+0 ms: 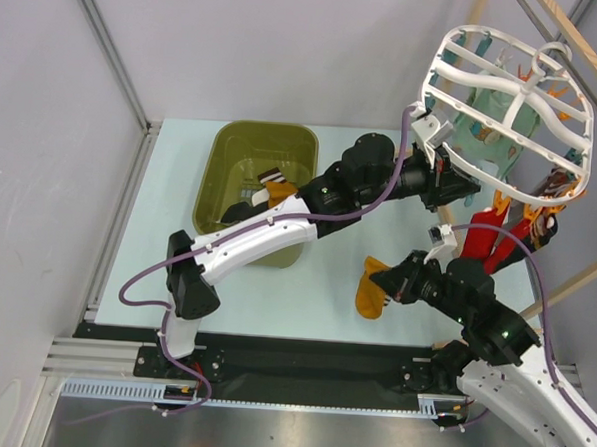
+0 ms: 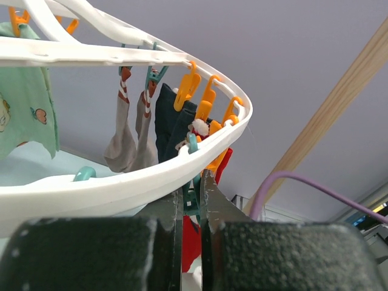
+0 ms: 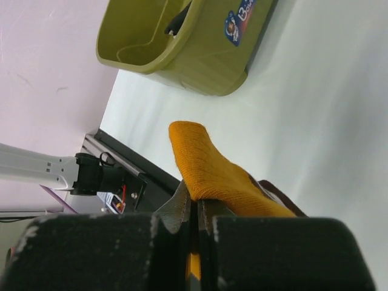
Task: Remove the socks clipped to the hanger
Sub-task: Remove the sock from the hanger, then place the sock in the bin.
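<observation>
The white hanger (image 1: 510,104) hangs tilted at the upper right, with a pale mint cloth (image 1: 484,123) and red socks (image 1: 488,233) clipped under it. My left gripper (image 1: 443,186) reaches up to its near rim. In the left wrist view the left gripper (image 2: 192,194) is shut on a teal peg (image 2: 191,203) just under the hanger's rim (image 2: 121,188), and a red sock (image 2: 191,242) dangles below. Grey socks (image 2: 121,145) and a dark sock (image 2: 170,121) hang from other pegs. My right gripper (image 1: 383,283) is shut on a mustard-orange sock (image 1: 371,295), which droops over the right gripper's (image 3: 195,206) jaws above the table.
An olive-green tub (image 1: 221,174) stands at the back left of the table and holds a striped sock (image 1: 271,174), a mustard one and a black one. A light wooden rack (image 1: 578,58) carries the hanger at the right. The tub (image 3: 182,54) lies beyond the held sock.
</observation>
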Motion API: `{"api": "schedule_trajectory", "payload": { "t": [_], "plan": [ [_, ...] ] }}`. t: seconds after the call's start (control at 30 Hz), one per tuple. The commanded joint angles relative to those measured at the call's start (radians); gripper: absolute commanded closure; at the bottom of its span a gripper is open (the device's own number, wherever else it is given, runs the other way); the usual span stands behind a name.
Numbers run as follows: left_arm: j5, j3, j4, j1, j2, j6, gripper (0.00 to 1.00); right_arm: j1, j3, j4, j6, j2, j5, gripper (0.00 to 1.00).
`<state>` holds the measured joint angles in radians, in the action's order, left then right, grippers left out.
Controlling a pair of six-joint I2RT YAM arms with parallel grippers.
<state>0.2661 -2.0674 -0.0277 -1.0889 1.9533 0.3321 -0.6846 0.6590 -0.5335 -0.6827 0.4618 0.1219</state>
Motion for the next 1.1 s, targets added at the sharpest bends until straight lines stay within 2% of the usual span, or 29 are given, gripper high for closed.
{"api": "schedule_trajectory", "payload": {
  "t": [0.0, 0.17, 0.3, 0.33, 0.47, 0.57, 0.83, 1.07],
  "plan": [
    [-0.019, -0.069, 0.064, 0.011, -0.042, 0.013, 1.00, -0.004, -0.001, 0.176, -0.060, 0.037, 0.027, 1.00],
    [-0.024, -0.086, 0.104, 0.011, -0.065, -0.016, 1.00, -0.004, -0.036, 0.299, -0.078, 0.133, 0.054, 1.00],
    [-0.019, -0.092, 0.115, 0.012, -0.079, -0.025, 1.00, -0.006, -0.059, 0.463, -0.101, 0.248, 0.102, 1.00],
    [-0.007, -0.112, 0.135, 0.014, -0.077, -0.036, 1.00, -0.009, -0.050, 0.559, -0.085, 0.340, 0.070, 1.00],
    [0.005, -0.157, 0.176, 0.014, -0.071, -0.056, 1.00, -0.012, -0.036, 0.648, -0.054, 0.438, 0.064, 1.00],
    [0.030, -0.168, 0.186, 0.014, -0.074, -0.053, 1.00, -0.015, -0.030, 0.785, 0.009, 0.497, 0.067, 1.00],
    [0.059, -0.165, 0.160, 0.014, -0.070, -0.013, 1.00, -0.003, 0.097, 0.888, 0.115, 0.704, 0.044, 1.00],
    [0.076, -0.163, 0.135, 0.014, -0.064, 0.010, 1.00, 0.011, 0.175, 1.075, 0.156, 0.810, -0.019, 1.00]
  ]
}}
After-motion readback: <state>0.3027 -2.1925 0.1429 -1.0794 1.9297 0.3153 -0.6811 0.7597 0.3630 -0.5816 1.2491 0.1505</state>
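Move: The right gripper already holds the orange sock; the olive bin it goes to is about 27 cm ahead, 31 cm left and 15 cm below. The teal clip in the left fingers is some 7 cm ahead, 9 cm right and 21 cm above the right hand, and the red sock hangs about 4 cm ahead, 20 cm right and 12 cm above. From the left hand the bin is roughly 20 cm ahead, 41 cm left and 37 cm below. Swing the right gripper with the orange sock forward and left towards the bin's right side, about 14 cm out and 12 cm left. Let it dip some 3 cm midway and rise again, fingertips tipping up about 10 degrees, grip kept shut. Meanwhile ease the left gripper up 3 cm and 2 cm left, still pinching the teal clip at the hanger's rim. ##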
